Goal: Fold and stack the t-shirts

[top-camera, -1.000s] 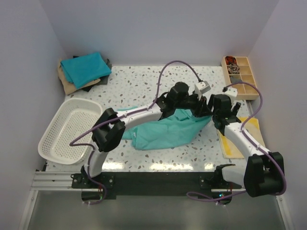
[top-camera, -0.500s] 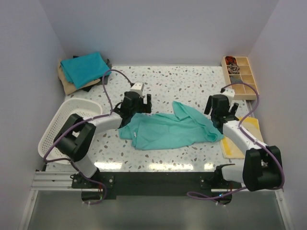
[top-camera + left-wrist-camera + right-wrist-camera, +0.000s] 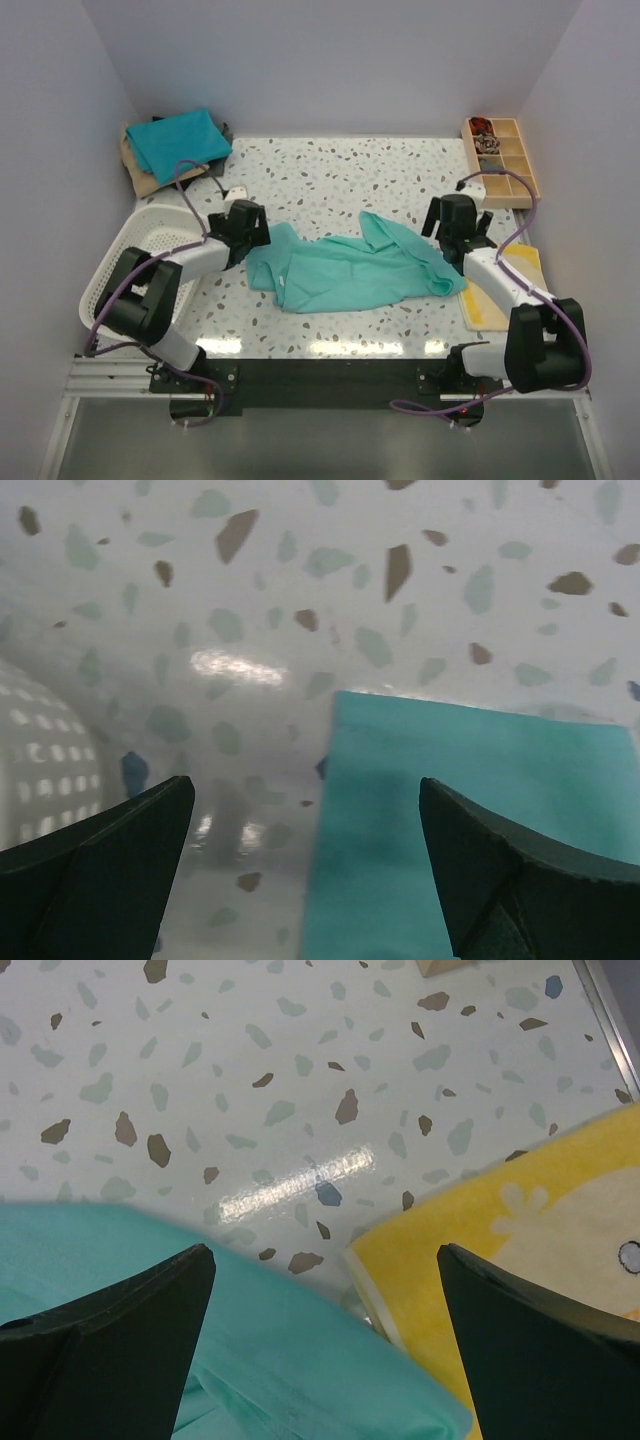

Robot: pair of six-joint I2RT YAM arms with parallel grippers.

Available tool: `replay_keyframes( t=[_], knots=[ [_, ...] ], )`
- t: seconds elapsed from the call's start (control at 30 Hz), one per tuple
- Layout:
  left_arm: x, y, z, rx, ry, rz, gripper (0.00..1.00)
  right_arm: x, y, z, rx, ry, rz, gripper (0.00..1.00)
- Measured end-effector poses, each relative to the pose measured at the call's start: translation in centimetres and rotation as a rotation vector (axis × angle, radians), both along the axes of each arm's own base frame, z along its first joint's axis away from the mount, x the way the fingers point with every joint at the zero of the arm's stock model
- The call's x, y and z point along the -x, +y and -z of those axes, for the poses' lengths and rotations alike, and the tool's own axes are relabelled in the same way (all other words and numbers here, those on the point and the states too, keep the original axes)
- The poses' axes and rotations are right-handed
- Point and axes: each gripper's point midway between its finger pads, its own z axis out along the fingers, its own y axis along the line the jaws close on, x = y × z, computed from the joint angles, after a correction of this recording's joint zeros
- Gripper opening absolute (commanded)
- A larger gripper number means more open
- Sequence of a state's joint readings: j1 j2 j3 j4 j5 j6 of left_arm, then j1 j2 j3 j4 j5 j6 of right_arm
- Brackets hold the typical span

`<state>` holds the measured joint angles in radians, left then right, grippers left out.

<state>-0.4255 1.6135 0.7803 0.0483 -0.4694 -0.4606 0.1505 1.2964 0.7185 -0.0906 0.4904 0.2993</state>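
Observation:
A light sea-green t-shirt [image 3: 345,272] lies unfolded and wrinkled across the middle of the table. My left gripper [image 3: 250,228] hangs open just over its left edge, holding nothing. In the left wrist view the cloth [image 3: 470,820] lies below the right finger. My right gripper [image 3: 456,216] stands open above the shirt's right end, also with nothing in it. The right wrist view has the cloth [image 3: 200,1350] under the left finger. A folded teal-blue t-shirt [image 3: 178,142] tops a stack in the back left corner, over a tan one [image 3: 140,178] and a dark one [image 3: 195,178].
A white mesh basket [image 3: 140,265] stands at the left edge, close to my left arm; its wall [image 3: 40,750] shows in the left wrist view. A yellow sheet [image 3: 500,290] [image 3: 520,1220] lies right of the shirt. A wooden compartment tray [image 3: 503,160] sits at the back right.
My left gripper has let go of the shirt, opened, and swung from the middle-right to the shirt's left edge. The shirt now lies spread wider. The right arm barely shifted.

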Motion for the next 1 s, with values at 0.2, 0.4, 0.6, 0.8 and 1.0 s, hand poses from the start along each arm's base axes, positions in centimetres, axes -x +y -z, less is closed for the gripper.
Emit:
replay_keyframes(
  t=[0.2, 0.4, 0.6, 0.8, 1.0],
  knots=[
    [1.3, 7.6, 0.5, 0.054, 0.021, -0.171, 1.00, -0.1, 0.6, 0.7, -0.023, 0.019, -0.027, 0.99],
    [1.3, 9.3, 0.3, 0.072, 0.019, -0.202, 1.00, -0.3, 1.7, 1.4, -0.059, 0.041, -0.071, 0.99],
    [0.1, 8.4, -0.6, 0.135, -0.004, -0.152, 0.99, -2.0, 3.6, 1.0, -0.111, 0.065, -0.160, 0.99],
    [-0.7, 4.9, -2.1, 0.254, -0.038, -0.002, 0.97, -4.2, 9.1, 1.4, -0.266, 0.141, -0.409, 0.99],
    [0.0, -1.1, -2.7, 0.286, -0.032, 0.164, 0.96, -3.4, 17.4, 0.9, -0.293, 0.249, -0.715, 0.99]
  ],
)
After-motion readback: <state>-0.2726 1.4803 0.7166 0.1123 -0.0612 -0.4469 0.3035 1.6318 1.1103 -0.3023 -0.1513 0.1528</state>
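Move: The t-shirt's far sleeve, the peak sticking up from its outer edge, lies about 15 cm left of the right hand, 2 cm back and 11 below. The yellow cloth is 12 cm right and 16 back of this hand, the wooden organizer 12 right and 12 ahead. From the left hand, the t-shirt's left end lies some 6 cm right, 7 back and 5 below; the basket is 22 cm left and 11 back. Right hand sweeps 17 cm left, turning counter-clockwise, towards the far sleeve; left swings 9 cm left, then back. ##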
